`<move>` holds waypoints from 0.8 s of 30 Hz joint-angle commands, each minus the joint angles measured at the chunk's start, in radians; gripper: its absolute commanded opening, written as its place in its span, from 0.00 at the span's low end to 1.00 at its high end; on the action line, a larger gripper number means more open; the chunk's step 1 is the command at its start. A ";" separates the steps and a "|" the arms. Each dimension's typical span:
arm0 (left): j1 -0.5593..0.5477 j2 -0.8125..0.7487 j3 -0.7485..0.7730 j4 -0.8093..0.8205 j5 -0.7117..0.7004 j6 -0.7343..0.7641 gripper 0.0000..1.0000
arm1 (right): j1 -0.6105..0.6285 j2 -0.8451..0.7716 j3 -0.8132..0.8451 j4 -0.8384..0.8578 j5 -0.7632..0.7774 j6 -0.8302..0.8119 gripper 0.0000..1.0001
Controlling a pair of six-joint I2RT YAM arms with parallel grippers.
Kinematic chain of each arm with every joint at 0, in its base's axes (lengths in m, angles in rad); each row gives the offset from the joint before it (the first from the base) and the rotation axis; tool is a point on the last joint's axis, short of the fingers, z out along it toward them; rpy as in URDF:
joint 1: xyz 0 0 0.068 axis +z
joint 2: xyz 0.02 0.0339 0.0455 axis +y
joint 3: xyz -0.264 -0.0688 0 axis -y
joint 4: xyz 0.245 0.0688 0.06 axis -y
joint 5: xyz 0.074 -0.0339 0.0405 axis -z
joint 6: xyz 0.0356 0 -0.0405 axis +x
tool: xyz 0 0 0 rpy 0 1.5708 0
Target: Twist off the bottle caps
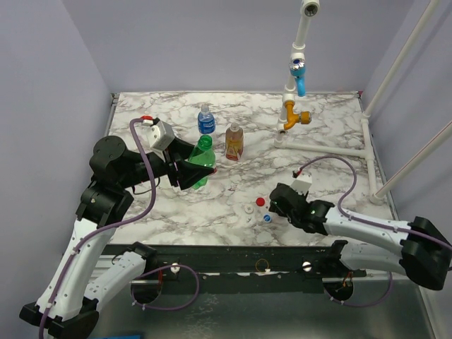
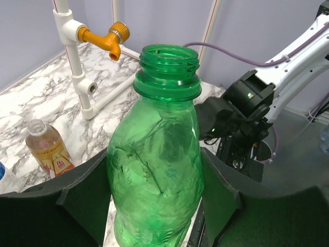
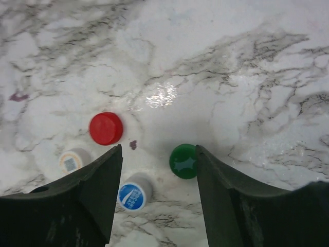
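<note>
My left gripper [image 2: 154, 154] is shut on the body of the green bottle [image 2: 157, 170], which has an open threaded neck and no cap. In the top view that green bottle [image 1: 202, 161] leans in the left gripper [image 1: 189, 169] at mid-left. My right gripper [image 3: 158, 149] hangs open just above the table. The green cap [image 3: 183, 161] lies loose against its right finger's inner side. The red cap [image 3: 106, 128], a white cap [image 3: 73, 160] and a blue-topped white cap [image 3: 133, 193] lie loose nearby. A blue-label bottle [image 1: 206, 120] and an amber bottle [image 1: 234, 141] stand uncapped behind.
A white pipe frame with an orange fitting [image 1: 296, 116] and a blue fitting [image 1: 299, 76] stands at the back right. Its pipes run along the right side [image 1: 332, 148]. The table's front edge [image 1: 254, 247] lies just near the caps.
</note>
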 commanded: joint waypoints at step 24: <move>0.003 0.019 -0.052 0.013 0.005 0.042 0.00 | 0.000 0.058 0.809 0.519 -0.893 -0.661 0.95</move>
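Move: The green bottle's open mouth is about 22 cm left of the right hand, 2 cm back and some 42 cm above; in the left hand's upright grip it sits about 8 cm above that hand. About 4 cm below the right hand lie the green cap, 2 cm ahead and 2 cm right; the blue cap, level and 4 cm left; and the red cap, 5 cm ahead and 6 cm left. The amber bottle stands 23 cm ahead, 15 cm left and 4 cm up. The green bottle, still gripped by the left hand, is lowered about 2 cm and eased slightly forward, while the empty right hand climbs fast from above the loose green cap, some 40 cm up and 17 cm left, to just beside the open mouth. Its wrist swings from forward-and-down to point left, roughly level, as the already parted fingers open almost fully. ##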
